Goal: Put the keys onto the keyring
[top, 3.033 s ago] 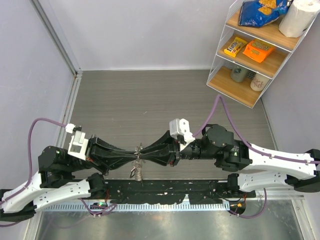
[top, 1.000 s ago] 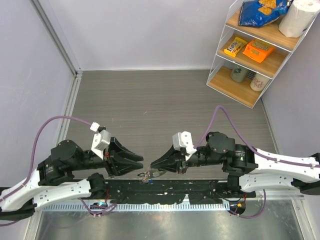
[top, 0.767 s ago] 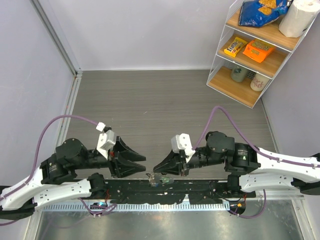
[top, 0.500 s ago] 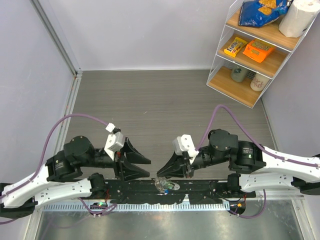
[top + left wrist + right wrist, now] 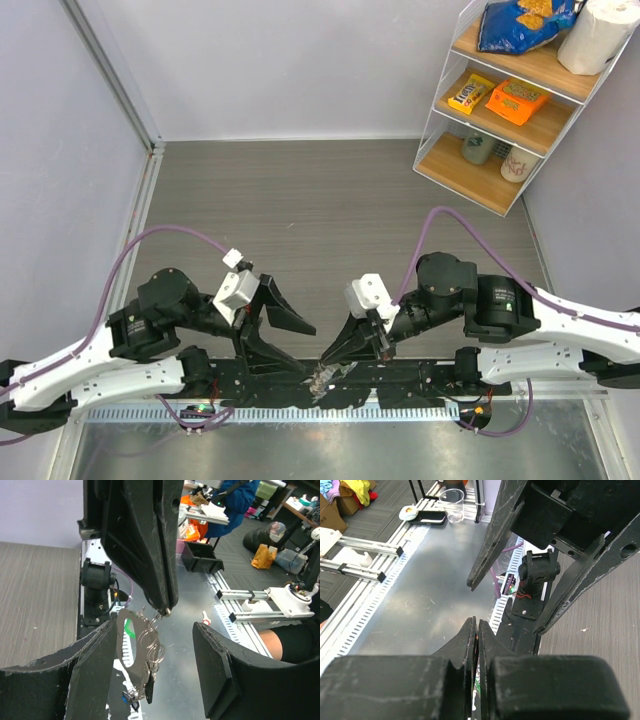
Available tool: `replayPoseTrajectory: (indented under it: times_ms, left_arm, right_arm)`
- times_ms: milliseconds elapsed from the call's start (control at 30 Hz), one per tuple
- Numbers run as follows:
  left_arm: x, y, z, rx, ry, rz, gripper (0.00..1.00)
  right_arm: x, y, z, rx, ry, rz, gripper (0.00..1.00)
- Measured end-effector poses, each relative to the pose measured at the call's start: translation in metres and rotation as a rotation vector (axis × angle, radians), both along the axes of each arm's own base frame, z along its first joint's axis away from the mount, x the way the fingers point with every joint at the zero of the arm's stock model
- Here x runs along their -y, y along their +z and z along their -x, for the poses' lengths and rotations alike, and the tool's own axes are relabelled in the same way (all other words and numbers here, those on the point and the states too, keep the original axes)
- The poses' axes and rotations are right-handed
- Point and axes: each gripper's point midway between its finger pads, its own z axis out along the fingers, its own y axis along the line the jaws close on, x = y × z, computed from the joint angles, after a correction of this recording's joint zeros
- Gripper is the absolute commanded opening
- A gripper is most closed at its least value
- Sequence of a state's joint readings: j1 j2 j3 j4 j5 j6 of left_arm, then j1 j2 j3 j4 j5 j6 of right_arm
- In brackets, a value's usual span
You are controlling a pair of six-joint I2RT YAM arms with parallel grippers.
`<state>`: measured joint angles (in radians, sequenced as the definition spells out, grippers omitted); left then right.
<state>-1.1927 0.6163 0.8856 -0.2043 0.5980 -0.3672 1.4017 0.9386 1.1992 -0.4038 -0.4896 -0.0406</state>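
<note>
The keyring [image 5: 123, 652], a silvery loop with smaller rings, hangs from the tip of my right gripper [image 5: 326, 363], which is shut on it. Keys [image 5: 148, 689] with black, blue and green heads dangle from it. In the left wrist view the bunch hangs between the wide-apart fingers [image 5: 222, 675] of my left gripper [image 5: 156, 626], which is open and touches nothing. From above, the keyring [image 5: 324, 379] hangs over the black rail, and my left gripper [image 5: 305, 350] is just left of it. In the right wrist view my right gripper [image 5: 476, 623] has its jaws pressed together; the bunch is mostly hidden below them.
A black mounting rail [image 5: 400, 378] runs along the near edge, with a metal surface [image 5: 330, 450] below it. A wire shelf [image 5: 505, 95] with snacks, a paper roll and mugs stands at the back right. Walls close the left and far sides of the grey table [image 5: 320, 200].
My left gripper let go of the bunch, opened wider and swung toward the near edge. My right gripper, now shut, carried the keyring down over the rail.
</note>
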Motion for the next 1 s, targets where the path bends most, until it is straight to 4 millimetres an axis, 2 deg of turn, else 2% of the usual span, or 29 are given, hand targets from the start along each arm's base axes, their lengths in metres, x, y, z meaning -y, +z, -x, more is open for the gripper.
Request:
replayPoseTrajectory:
  times_ms: [167,367,567,800,1000]
  left_arm:
    - [0.008,0.005,0.005,-0.008,-0.053,0.016,0.68]
    - [0.018,-0.001,0.006,-0.019,-0.089,-0.005,0.67]
    - [0.020,-0.003,0.008,-0.022,-0.104,-0.013,0.60]
    - [0.019,-0.002,0.010,-0.022,-0.117,-0.011,0.49]
    - [0.018,-0.003,0.012,-0.029,-0.131,-0.015,0.46]
  right_arm:
    - [0.000,-0.005,0.001,0.002,0.014,0.037,0.05]
    - [0.001,0.002,0.004,0.004,0.027,0.028,0.05]
    - [0.002,0.011,0.005,0.005,0.037,0.010,0.05]
    - [-0.002,0.011,0.005,0.003,0.039,0.023,0.05]
    - [-0.002,0.012,0.005,0.003,0.038,0.025,0.05]
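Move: The keyring is clamped in the tips of the closed right fingers, about 3 cm to the right of the left hand, 1 cm nearer the base and roughly level with it. The keys dangle from the ring some 4 cm below the left hand, 3 cm to its right and 3 cm back, and the grey metal plate hangs about 5 cm to its right, 1 cm back and 3 cm below it. From the right hand the ring is only about 1 cm to the left and 1 cm below. With its fingers already well open, the left hand slides about 2 cm to the right and about 1 cm back towards the keyring, yawing slightly clockwise, until its two fingertips stand either side of the ring just at the right gripper's tips; only then, with the hand almost still, do the fingers draw in by about a third, without shutting. The right hand meanwhile keeps its closed pinch on the ring and lifts it about 1 cm, and whether a left finger touches the ring can't be made out. ##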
